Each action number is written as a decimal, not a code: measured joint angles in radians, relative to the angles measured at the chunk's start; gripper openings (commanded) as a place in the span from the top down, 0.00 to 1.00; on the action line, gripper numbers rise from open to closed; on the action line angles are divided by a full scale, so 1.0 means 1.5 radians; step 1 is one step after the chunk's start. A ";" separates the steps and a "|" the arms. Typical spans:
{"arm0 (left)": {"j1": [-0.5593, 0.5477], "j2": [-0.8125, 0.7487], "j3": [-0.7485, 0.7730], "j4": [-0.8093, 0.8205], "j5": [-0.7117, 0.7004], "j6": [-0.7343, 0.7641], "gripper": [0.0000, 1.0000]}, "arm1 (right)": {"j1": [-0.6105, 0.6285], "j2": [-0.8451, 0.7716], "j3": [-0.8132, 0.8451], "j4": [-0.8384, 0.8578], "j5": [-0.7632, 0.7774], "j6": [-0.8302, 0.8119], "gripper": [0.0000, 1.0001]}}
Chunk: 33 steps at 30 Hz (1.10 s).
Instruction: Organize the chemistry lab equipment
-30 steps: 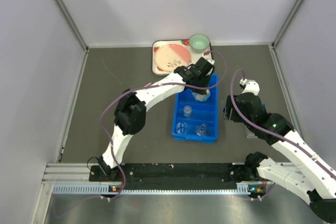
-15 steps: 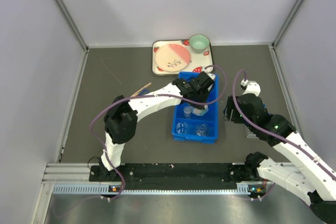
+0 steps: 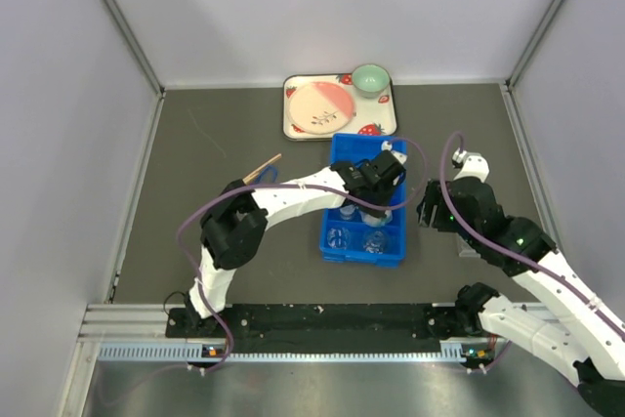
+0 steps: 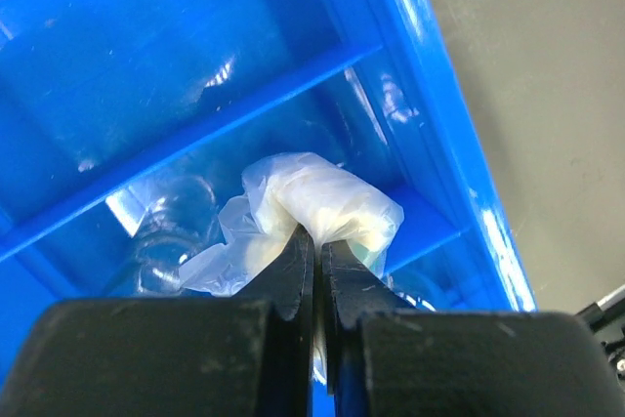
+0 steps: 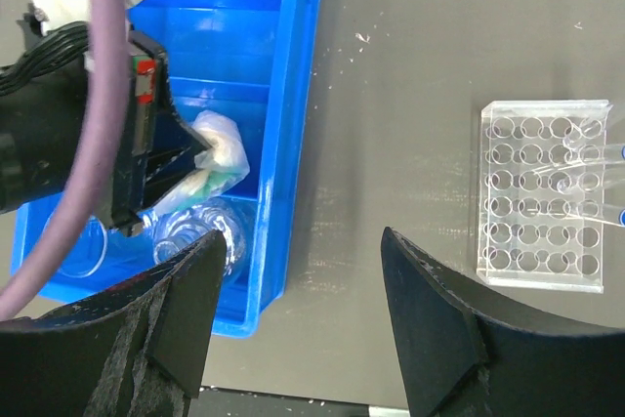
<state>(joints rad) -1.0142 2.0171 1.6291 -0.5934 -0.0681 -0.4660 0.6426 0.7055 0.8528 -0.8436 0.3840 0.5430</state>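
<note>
My left gripper (image 3: pixel 377 204) is shut on a crumpled clear plastic bundle (image 4: pixel 314 200) with something whitish inside. It hangs over the near half of the blue divided bin (image 3: pixel 363 144). The right wrist view shows the same plastic bundle (image 5: pixel 221 149) above a clear glass beaker (image 5: pixel 200 231). Two more glass pieces (image 3: pixel 340 237) sit in the bin's near compartments. My right gripper (image 5: pixel 303 241) is open and empty over bare table between the bin and a clear tube rack (image 5: pixel 542 192). Thin clear tubes (image 5: pixel 592 153) lie across the rack's right side. A thin wooden stick (image 3: pixel 262 168) lies left of the bin.
A strawberry-print tray (image 3: pixel 340 130) with a pink plate (image 3: pixel 320 107) and a green bowl (image 3: pixel 369 78) stands at the back, just beyond the bin. Grey walls close in the table on three sides. The left arm's purple cable loops over the bin.
The left gripper has travelled with the plastic bundle from the bin's far end toward its near compartments. The right arm has shifted only slightly.
</note>
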 measured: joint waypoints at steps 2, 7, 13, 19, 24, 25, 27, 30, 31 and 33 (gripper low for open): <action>0.000 0.016 0.012 0.004 0.000 0.000 1.00 | 0.000 -0.004 0.000 -0.004 0.000 0.000 0.35; -0.002 0.068 0.057 0.012 0.000 0.001 0.97 | 0.000 -0.006 0.000 -0.012 0.000 0.000 0.35; -0.001 0.113 0.092 0.011 -0.008 0.008 0.96 | 0.000 -0.007 0.000 -0.013 0.001 0.000 0.35; -0.002 0.128 0.096 0.012 -0.008 0.012 0.45 | 0.000 -0.007 0.000 -0.014 0.001 -0.001 0.34; -0.001 0.126 0.089 0.012 -0.012 0.020 0.29 | 0.000 -0.006 0.000 -0.014 0.001 -0.001 0.34; -0.001 0.125 0.089 0.011 -0.013 0.023 0.28 | 0.000 -0.006 0.000 -0.014 0.001 -0.001 0.34; -0.001 0.121 0.089 0.007 -0.015 0.033 0.28 | 0.000 -0.003 0.000 -0.015 0.001 -0.001 0.34; -0.002 0.109 0.090 0.001 -0.019 0.042 0.29 | 0.000 -0.002 0.002 -0.018 0.001 -0.001 0.34; -0.001 0.101 0.090 -0.003 -0.021 0.046 0.30 | 0.000 -0.001 0.006 -0.023 0.001 -0.001 0.34; -0.001 0.087 0.091 -0.009 -0.024 0.051 0.30 | 0.000 0.000 0.015 -0.026 0.001 -0.001 0.34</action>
<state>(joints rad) -1.0161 2.1483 1.7660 -0.6071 -0.1047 -0.3901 0.6426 0.7055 0.8753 -0.8825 0.3851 0.5415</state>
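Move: The left hand already holds the plastic bag over the blue box. The right end of the compartment second from the front lies about 2 cm ahead, 3 cm right and 6 cm below it. The small beaker is some 7 cm left, about level; the front right beaker is roughly 7 cm back, straight in line, and the front left beaker 7 cm back and 9 cm left. From the right hand that spot is about 6 cm ahead, 10 cm left and 17 cm down. Down and to the right, with a little forward, the left hand lowers the held plastic bag about 4 cm into the right end of the box's second compartment, beside the right wall. There it opens its fingers wide, letting go of the bag, then starts back up by 2 to 3 cm with the fingers open. ##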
